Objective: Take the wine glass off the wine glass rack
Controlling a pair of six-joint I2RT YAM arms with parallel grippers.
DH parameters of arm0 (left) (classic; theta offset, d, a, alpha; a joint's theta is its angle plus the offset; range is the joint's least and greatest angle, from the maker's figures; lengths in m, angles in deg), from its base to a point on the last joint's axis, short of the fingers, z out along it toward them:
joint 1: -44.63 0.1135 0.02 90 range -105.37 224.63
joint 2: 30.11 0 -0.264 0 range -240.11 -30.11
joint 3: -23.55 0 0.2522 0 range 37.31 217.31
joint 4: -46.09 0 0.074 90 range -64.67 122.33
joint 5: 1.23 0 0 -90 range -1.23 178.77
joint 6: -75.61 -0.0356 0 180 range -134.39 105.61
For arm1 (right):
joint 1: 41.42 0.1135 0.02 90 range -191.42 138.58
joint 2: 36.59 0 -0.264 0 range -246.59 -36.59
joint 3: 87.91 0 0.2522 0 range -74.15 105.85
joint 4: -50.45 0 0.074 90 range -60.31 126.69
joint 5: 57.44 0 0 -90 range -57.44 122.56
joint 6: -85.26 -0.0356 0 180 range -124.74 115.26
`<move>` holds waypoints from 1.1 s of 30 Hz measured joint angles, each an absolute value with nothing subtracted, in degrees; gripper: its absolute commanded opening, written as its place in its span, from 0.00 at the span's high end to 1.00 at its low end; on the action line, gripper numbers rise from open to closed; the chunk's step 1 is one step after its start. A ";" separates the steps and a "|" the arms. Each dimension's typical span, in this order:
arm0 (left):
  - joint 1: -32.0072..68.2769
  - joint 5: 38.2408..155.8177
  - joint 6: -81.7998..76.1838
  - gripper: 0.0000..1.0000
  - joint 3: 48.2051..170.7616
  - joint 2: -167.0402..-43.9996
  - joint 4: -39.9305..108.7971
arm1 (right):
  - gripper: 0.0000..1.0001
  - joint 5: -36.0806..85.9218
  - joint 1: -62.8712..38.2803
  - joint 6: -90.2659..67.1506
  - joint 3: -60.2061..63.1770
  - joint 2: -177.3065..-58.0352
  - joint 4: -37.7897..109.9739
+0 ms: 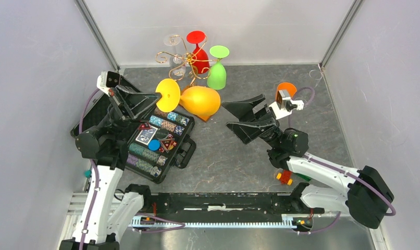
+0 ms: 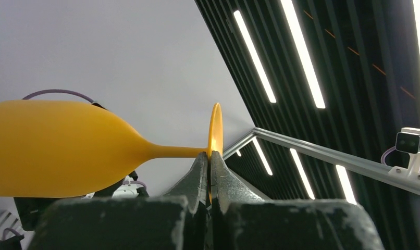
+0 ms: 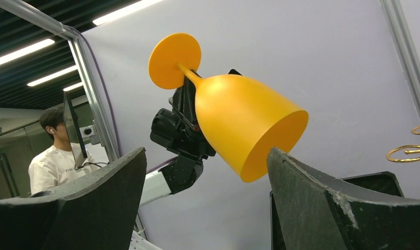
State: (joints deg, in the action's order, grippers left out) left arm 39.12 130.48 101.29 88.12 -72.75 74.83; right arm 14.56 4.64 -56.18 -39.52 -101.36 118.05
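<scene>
A yellow-orange wine glass lies sideways in the air in front of the gold wire wine glass rack. My left gripper is shut on the glass's round foot, with the stem and bowl running off to its right. My right gripper stands open just right of the bowl's mouth. In the right wrist view the bowl hangs above the gap of that gripper, its rim close to the right fingertip. I cannot tell whether they touch.
A red glass, a green glass and a clear glass are at the rack by the back wall. A black case of poker chips lies open under the left arm. An orange cup and a small toy are beside the right arm.
</scene>
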 measured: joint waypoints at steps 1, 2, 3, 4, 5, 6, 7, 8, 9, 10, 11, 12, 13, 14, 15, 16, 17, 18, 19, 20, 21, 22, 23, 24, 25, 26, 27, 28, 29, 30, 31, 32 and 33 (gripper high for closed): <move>38.66 130.29 101.51 0.98 88.03 -72.94 75.05 | 0.12 14.58 4.97 -55.77 -39.39 -101.45 117.88; 38.02 129.85 101.73 0.98 87.88 -73.31 75.60 | 0.14 14.56 5.25 -55.42 -39.23 -101.63 117.61; 37.32 129.48 101.84 0.98 87.75 -73.69 76.03 | 0.14 14.52 5.62 -55.13 -38.84 -102.04 117.22; 36.78 129.30 101.88 0.98 87.71 -73.93 76.38 | 0.16 14.47 5.84 -54.92 -38.40 -102.46 116.76; 36.10 129.13 101.88 0.98 87.64 -74.19 76.73 | 0.18 14.34 6.08 -54.74 -37.75 -103.07 116.28; 35.20 128.76 101.88 0.98 87.49 -74.39 77.15 | 0.20 14.26 6.32 -54.76 -36.83 -103.83 115.78; 34.70 128.56 101.88 0.98 87.38 -74.43 77.32 | 0.24 14.10 6.50 -54.78 -36.11 -104.42 115.32; 34.15 128.17 101.88 0.98 87.16 -74.63 77.61 | 0.27 13.71 6.65 -54.85 -35.32 -105.14 115.25; 33.78 127.92 101.88 0.98 86.96 -74.73 77.80 | 0.32 13.40 6.83 -54.92 -34.82 -105.69 115.34; 33.43 127.79 101.88 0.98 86.70 -74.80 77.98 | 0.35 13.10 6.98 -55.20 -34.55 -106.06 115.62; 33.13 127.68 101.88 0.98 86.44 -74.91 78.17 | 0.40 12.94 7.09 -55.46 -34.42 -106.35 115.93; 32.89 127.60 101.90 0.98 86.22 -75.02 78.35 | 0.44 12.46 7.26 -55.94 -34.29 -106.74 116.76; 32.65 127.36 101.90 0.98 85.89 -75.08 78.50 | 0.49 12.01 7.29 -56.36 -34.14 -107.11 117.35; 32.47 127.16 101.97 0.98 85.63 -75.08 78.63 | 0.54 11.76 7.33 -56.86 -34.07 -107.40 118.03; 32.36 126.90 102.12 0.98 85.45 -75.08 78.79 | 0.59 11.50 7.33 -57.39 -34.07 -107.68 118.88; 32.27 126.66 102.27 0.98 85.39 -75.08 78.96 | 0.64 11.28 7.35 -57.91 -34.07 -107.92 119.54; 32.25 126.50 102.45 0.98 85.30 -75.11 79.18 | 0.68 11.04 7.33 -58.68 -34.05 -108.14 120.02; 32.25 126.29 102.73 0.98 85.26 -75.11 79.46 | 0.72 10.82 7.33 -59.53 -33.96 -108.38 120.24; 32.25 126.26 102.93 0.98 85.24 -75.11 79.70 | 0.76 10.65 7.35 -60.10 -33.83 -108.62 120.24; 32.23 126.26 103.13 0.98 85.24 -75.11 80.12 | 0.81 10.50 7.35 -61.28 -33.68 -109.10 120.26; 32.21 126.26 103.26 0.98 85.24 -75.11 80.45 | 0.85 10.48 7.37 -61.43 -33.66 -109.19 120.26; 32.23 126.07 103.41 0.98 85.24 -75.08 80.58 | 0.89 10.04 7.37 -62.33 -33.57 -109.45 120.45; 32.25 125.76 103.50 0.93 85.21 -75.11 80.58 | 0.95 9.73 7.50 -62.87 -33.42 -109.52 120.54; 32.32 125.19 103.74 0.87 85.08 -75.17 80.56 | 0.99 9.56 7.74 -63.13 -33.18 -109.43 120.65; 32.34 124.78 103.98 0.79 85.00 -75.24 80.54 | 1.00 9.27 7.90 -63.57 -32.92 -109.28 120.72; 32.36 124.45 104.13 0.70 84.91 -75.26 80.45 | 1.00 8.99 7.99 -63.79 -32.72 -108.99 120.76; 32.38 124.23 104.11 0.58 84.80 -75.28 80.43 | 1.00 8.77 8.07 -63.94 -32.63 -108.66 120.76; 32.38 124.19 104.07 0.50 84.69 -75.28 80.29 | 1.00 8.73 8.14 -63.90 -32.59 -108.29 120.74; 32.36 124.17 103.85 0.44 84.65 -75.22 80.21 | 1.00 8.73 8.14 -63.70 -32.59 -107.99 120.69; 32.32 124.14 103.50 0.38 84.65 -75.04 80.05 | 1.00 8.84 8.09 -63.33 -32.61 -107.75 120.65; 32.27 124.01 103.24 0.33 84.65 -74.65 79.77 | 1.00 9.03 8.03 -62.78 -32.61 -107.50 120.56; 32.27 123.79 102.69 0.28 84.65 -74.04 79.35 | 1.00 9.19 8.03 -61.71 -32.61 -107.11 120.26; 32.27 123.68 101.99 0.24 84.65 -73.36 78.92 | 1.00 9.29 7.96 -60.75 -32.61 -106.63 120.00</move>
State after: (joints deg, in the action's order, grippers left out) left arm 32.27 123.68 101.99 84.65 -73.36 78.92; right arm 9.29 7.96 -60.75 -32.61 -106.63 120.00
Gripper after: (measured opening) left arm 0.646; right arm 0.020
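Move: The yellow wine glass, held by its foot in the left fingers and slanting down to the right, has its middle some 12 cm left of the right hand, 4 cm farther out and about 4 cm above; from the left hand it lies about 10 cm right, 1 cm out and 5 cm below. From the right hand, the rack stands about 21 cm out, 15 cm left; the green glass 24 cm out, 6 cm left; the orange glass 20 cm out, 18 cm right, on the table. The right fingers take the bowl's wall at the rim, going about 3 cm left to it and closing from wide open to almost shut, then easing back some 2.5 cm and up 2 cm with a 10-degree counter-clockwise turn. The left hand, all but still, keeps the foot pinched until the right fingers are nearly shut, then opens and lets go. ##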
